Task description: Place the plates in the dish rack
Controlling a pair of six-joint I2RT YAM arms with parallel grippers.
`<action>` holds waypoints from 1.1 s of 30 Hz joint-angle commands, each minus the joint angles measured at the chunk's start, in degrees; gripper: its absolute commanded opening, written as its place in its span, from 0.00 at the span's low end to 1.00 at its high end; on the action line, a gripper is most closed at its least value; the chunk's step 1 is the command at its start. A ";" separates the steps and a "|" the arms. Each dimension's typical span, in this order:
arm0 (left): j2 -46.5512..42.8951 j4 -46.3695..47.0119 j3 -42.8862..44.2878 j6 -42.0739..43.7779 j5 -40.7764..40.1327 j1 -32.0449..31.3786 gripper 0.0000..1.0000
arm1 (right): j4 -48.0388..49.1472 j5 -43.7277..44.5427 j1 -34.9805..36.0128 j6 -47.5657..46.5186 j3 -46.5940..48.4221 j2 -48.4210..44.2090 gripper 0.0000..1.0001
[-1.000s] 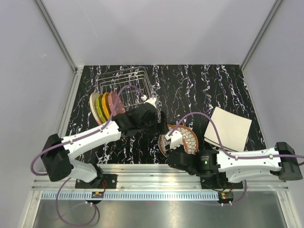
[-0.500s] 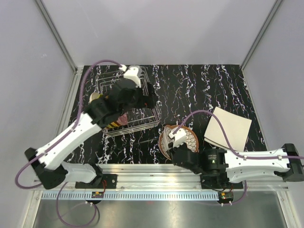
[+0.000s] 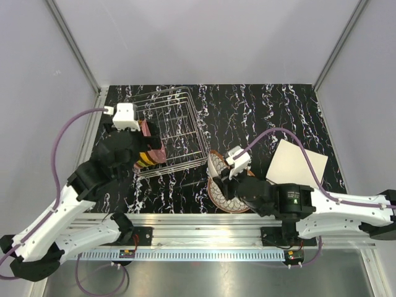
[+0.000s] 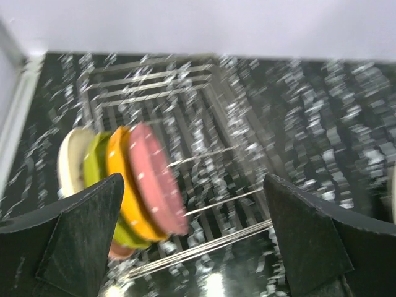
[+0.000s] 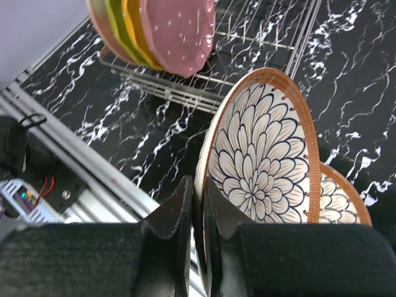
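Cream, lime-green, orange and pink plates [image 4: 145, 179] stand on edge at the left end of the wire dish rack [image 3: 179, 120]. My left gripper [image 4: 193, 179] hangs open and empty just in front of the rack; this view is blurred. My right gripper [image 5: 198, 193] is shut on the rim of a brown-rimmed petal-patterned plate [image 5: 260, 161], tilted up on edge right of the rack [image 5: 185, 93]. A second petal plate [image 5: 343, 198] lies flat beneath it. From above, the raised plate [image 3: 215, 164] stands over the flat one [image 3: 224, 197].
A cream squarish plate [image 3: 297, 164] lies on the black marbled table [image 3: 260, 111] at the right. Grey walls enclose the table on three sides. An aluminium rail [image 3: 185, 223] runs along the near edge.
My left arm has drawn back from over the rack to its left side, its jaws now wide apart. My right gripper has closed on the petal plate and tipped it up.
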 commanded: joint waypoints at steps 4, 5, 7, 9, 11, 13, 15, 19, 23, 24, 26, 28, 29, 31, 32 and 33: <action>-2.91 2.37 -5.93 3.35 -12.72 0.07 0.99 | 13.14 -7.29 -9.76 -5.87 8.12 4.52 0.00; -4.14 2.99 -7.16 3.79 -13.61 0.16 0.99 | 13.84 -8.53 -10.74 -6.04 9.69 5.92 0.00; -5.29 4.23 -8.14 4.58 -15.81 0.16 0.99 | 15.69 -12.39 -13.90 -7.00 11.72 7.69 0.00; -7.31 5.71 -9.19 5.28 -18.00 0.16 0.99 | 17.09 -14.69 -15.93 -7.53 15.76 10.41 0.00; -9.76 7.91 -11.73 7.29 -19.85 0.16 0.99 | 18.67 -19.43 -19.53 -7.63 20.22 13.74 0.00; -11.17 9.59 -13.06 8.01 -22.66 0.16 0.99 | 19.99 -23.90 -21.81 -6.93 23.14 16.29 0.00; -12.93 10.29 -13.50 7.66 -23.98 0.16 0.99 | 22.63 -27.25 -25.07 -5.79 26.66 20.42 0.00; -15.83 13.45 -15.78 8.97 -24.52 0.16 0.99 | 29.04 -34.64 -29.29 -0.43 31.31 27.54 0.00; -15.32 14.25 -16.23 9.86 -24.96 0.16 0.99 | 34.92 -37.46 -30.96 2.74 35.53 35.79 0.00; -15.23 14.16 -16.23 10.03 -25.91 0.16 0.99 | 35.81 -37.64 -31.14 3.96 36.24 36.95 0.00; -14.96 14.08 -16.23 10.12 -26.45 0.16 0.99 | 38.53 -37.55 -31.32 5.20 37.48 39.68 0.00; -14.87 14.34 -16.40 10.03 -26.10 0.16 0.99 | 40.91 -36.94 -31.67 7.22 37.39 41.52 0.00; -14.96 14.34 -16.40 10.03 -25.75 0.16 0.99 | 42.92 -36.76 -31.84 8.01 37.39 42.14 0.00; -14.70 14.42 -16.40 10.03 -25.04 0.07 0.99 | 44.86 -37.11 -32.11 9.77 37.83 44.16 0.00; -14.52 14.25 -16.49 10.12 -24.96 0.25 0.99 | 45.92 -37.29 -32.02 10.30 38.18 44.78 0.00; -14.17 14.08 -16.23 10.21 -24.96 0.25 0.99 | 46.36 -37.29 -32.20 11.35 38.53 45.48 0.00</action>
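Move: The flower plate already in the right fingers is bound for the free rack slots just right of the pink plate, about 15 cm ahead of that hand, 18 cm to its left and 12 cm below. The pink plate stands some 13 cm ahead, 24 cm left and 11 cm down; the remaining flower plate lies 5 cm back, 7 cm right and 19 cm below. From the left hand those slots are roughly 3 cm back, 7 cm right and 20 cm below. The flower plate, kept pinched on edge in the right fingers, is carried quickly forward and left, about 20 and 17 cm, to above the slots right of the pink plate; it rises some 10 cm on the way, then sinks about 5, while the wrist rolls some 20 degrees, left side up. The open left hand clears off to the left by 10 cm, turning counter-clockwise. ##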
